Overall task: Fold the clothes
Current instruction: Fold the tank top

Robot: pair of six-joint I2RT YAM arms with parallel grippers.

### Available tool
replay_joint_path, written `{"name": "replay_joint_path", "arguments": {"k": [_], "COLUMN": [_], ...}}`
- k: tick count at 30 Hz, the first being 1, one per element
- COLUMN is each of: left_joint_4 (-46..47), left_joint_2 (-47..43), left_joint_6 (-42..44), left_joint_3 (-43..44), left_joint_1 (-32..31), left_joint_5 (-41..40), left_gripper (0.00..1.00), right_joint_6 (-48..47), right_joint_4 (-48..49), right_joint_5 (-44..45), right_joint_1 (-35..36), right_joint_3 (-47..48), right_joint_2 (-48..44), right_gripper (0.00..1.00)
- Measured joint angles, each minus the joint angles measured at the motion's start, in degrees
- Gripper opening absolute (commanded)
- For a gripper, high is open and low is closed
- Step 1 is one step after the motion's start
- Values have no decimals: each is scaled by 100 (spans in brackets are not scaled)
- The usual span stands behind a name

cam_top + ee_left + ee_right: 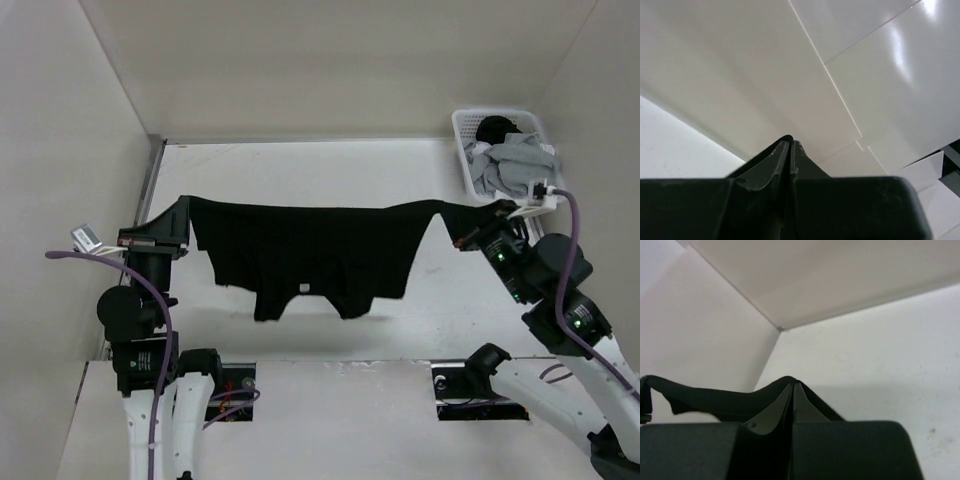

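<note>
The clothes (310, 250), a black shirt-sized garment, hang stretched in the air between my two grippers above the white table (300, 170). The lower part droops toward the table's near edge. My left gripper (182, 215) is shut on the garment's left corner. In the left wrist view the left gripper (790, 142) has its jaws pressed together, with a thin black fabric edge over the tips. My right gripper (468, 222) is shut on the right corner. In the right wrist view the clothes (705, 400) run leftward from the shut right gripper (792, 386).
A white lattice basket (470, 140) stands at the table's back right corner, holding light grey garments (510, 165) and a dark item (495, 128). White walls close the table in on the left, back and right.
</note>
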Motion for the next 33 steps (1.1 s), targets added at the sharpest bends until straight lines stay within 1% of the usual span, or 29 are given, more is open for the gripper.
{"name": "replay_joint_path", "arguments": {"k": [2,4,6,8,10,13,16,19,21,22,24,27,29,33], "left_joint_4": [-85,-219,-229,-190,-76,286,748,940,1062,1145,1303,1620,1864,2011], "left_joint_2": [35,188,503,981,1668,2966,4487,5974,6592,6752,6776,6459,6004,4994], "left_joint_6": [42,68,83,96,107,131,164,188,195,199,216,216,210,203], "left_joint_3": [66,-2,-197,-431,-658,-769,-640,13,507,697,861,745,304,-772], "left_joint_1": [-24,-50,-66,-83,-140,-267,-365,-404,-404,-407,-411,-424,-422,-369], "left_joint_5": [-2,-2,-7,-33,-125,-321,-496,-573,-570,-568,-573,-588,-601,-564], "left_gripper": [0,0,0,0,0,0,0,0,0,0,0,0,0,0], "right_joint_6": [-116,-197,-229,-229,-201,-96,17,105,136,155,175,201,240,339], "right_joint_4": [-48,-44,9,190,431,887,1067,1078,1091,1106,1180,1392,1613,1875], "right_joint_5": [151,225,188,26,-197,-671,-1130,-1491,-1652,-1722,-1816,-1867,-1902,-1897], "right_joint_1": [66,-33,-256,-520,-776,-1156,-1526,-1860,-2028,-2096,-2201,-2253,-2245,-2208], "right_joint_3": [269,299,219,79,-24,-9,404,1261,1711,1840,1915,1735,1281,46], "right_joint_2": [61,249,654,1266,2057,3554,5077,6367,6791,6857,6806,6516,6135,5145], "right_gripper": [2,2,2,2,2,2,1,1,1,1,2,2,2,2]}}
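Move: Both raised hands already pinch the tank top's top corners, and its hanging middle lies about 18 cm to the left hand's right and 20 cm to the right hand's left, roughly 11 cm lower and 6 cm back. They take it to the bare table spot midway between them: from the left hand 11 cm ahead, 18 cm right and 42 cm below; from the right hand 11 cm ahead, 20 cm left and 39 cm below. The laundry basket stands some 38 cm ahead of the right hand and 34 cm to its right. Both hands, fingers kept shut on the tank top's corners, swing it together down and forward over the table in one fast sweep, each dropping 25–30 cm and reaching about 25 cm out while the fingertips tip down, the left's by some 50 degrees and the right's by nearly 40. Still holding the edge stretched between them, they then lift a few centimetres and draw back about 6 cm towards the base, the fingers levelling a little, which trails the lower part of the cloth across the table towards the robot. ##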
